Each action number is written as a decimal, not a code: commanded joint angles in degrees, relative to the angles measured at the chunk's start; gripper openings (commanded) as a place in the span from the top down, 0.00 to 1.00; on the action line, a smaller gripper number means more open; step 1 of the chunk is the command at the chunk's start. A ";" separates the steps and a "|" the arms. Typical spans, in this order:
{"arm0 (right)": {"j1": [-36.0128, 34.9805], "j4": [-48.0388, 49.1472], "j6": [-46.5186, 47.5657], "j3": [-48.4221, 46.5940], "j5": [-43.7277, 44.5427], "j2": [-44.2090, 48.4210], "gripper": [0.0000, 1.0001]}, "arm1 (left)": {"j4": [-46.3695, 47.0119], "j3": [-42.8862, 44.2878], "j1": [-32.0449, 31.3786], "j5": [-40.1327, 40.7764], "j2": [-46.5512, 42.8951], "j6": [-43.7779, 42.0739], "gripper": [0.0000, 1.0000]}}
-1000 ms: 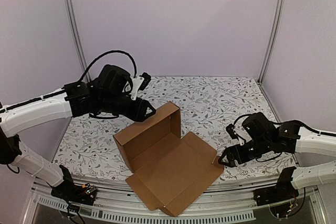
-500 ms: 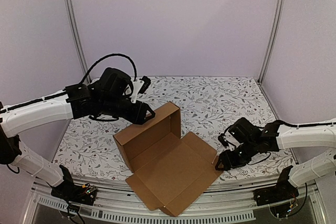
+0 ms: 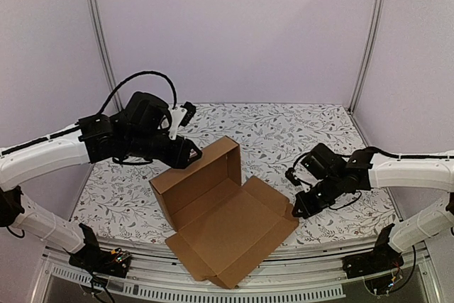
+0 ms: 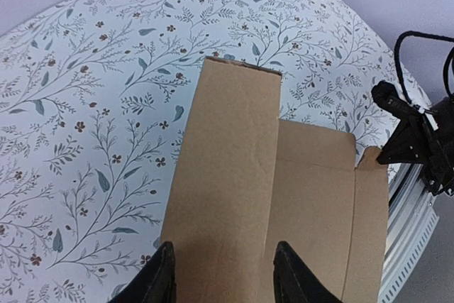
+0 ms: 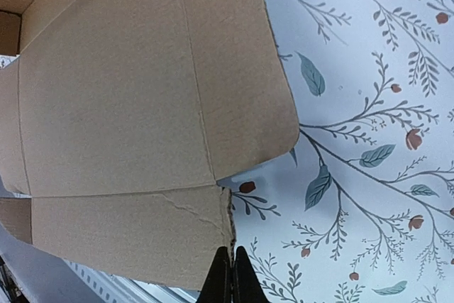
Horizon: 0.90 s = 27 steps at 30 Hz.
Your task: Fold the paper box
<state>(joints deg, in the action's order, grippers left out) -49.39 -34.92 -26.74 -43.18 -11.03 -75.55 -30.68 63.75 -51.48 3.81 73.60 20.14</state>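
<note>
The paper box is a brown cardboard sheet lying partly folded in the middle of the table, its back wall raised and its front flaps flat. My left gripper sits at the top edge of that back wall. In the left wrist view its fingers stand apart with a cardboard panel between them, and the gripper is open. My right gripper is at the right corner of the flat flap. Seen from the right wrist, that gripper is shut, its tips at the flap's ragged edge.
The table carries a floral cloth, bounded by lilac walls and metal posts. The box's front flap reaches over the table's front rail. The right arm shows at the far side of the left wrist view.
My right gripper has shut and moved left up to the flap's corner. The left arm and the box have shifted slightly left.
</note>
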 commanded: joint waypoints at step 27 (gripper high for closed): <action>-5.00 -27.12 65.19 -38.56 23.96 0.75 1.00 | -2.08 0.31 -0.28 4.23 -7.34 -2.70 0.51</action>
<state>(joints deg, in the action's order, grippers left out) -54.06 -58.43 24.88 -79.99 12.38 -75.61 -34.30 65.87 -51.48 9.23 66.37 17.17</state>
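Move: The right hand already pinches the free corner of the lid's side strip. The standing tray that the lid is hinged to lies about 27 cm to its left, 10 cm farther out and 2 cm higher; the lid panel's middle is 17 cm left, 3 cm ahead and 6 cm below, and the rounded end flap 11 cm ahead, 8 cm left and 5 cm below. From the left hand the tray's middle is some 14 cm below and 2 cm ahead. Upwards, fast, and somewhat forward, the right hand lifts the pinched strip corner about 19 cm off the table, fingers kept shut, swinging the fingertips forward and up while turning counter-clockwise. Meanwhile the left hand, half open, backs off the tray's upper side, first left and then mostly up, some 5 cm, its fingers tipping slightly upward. ##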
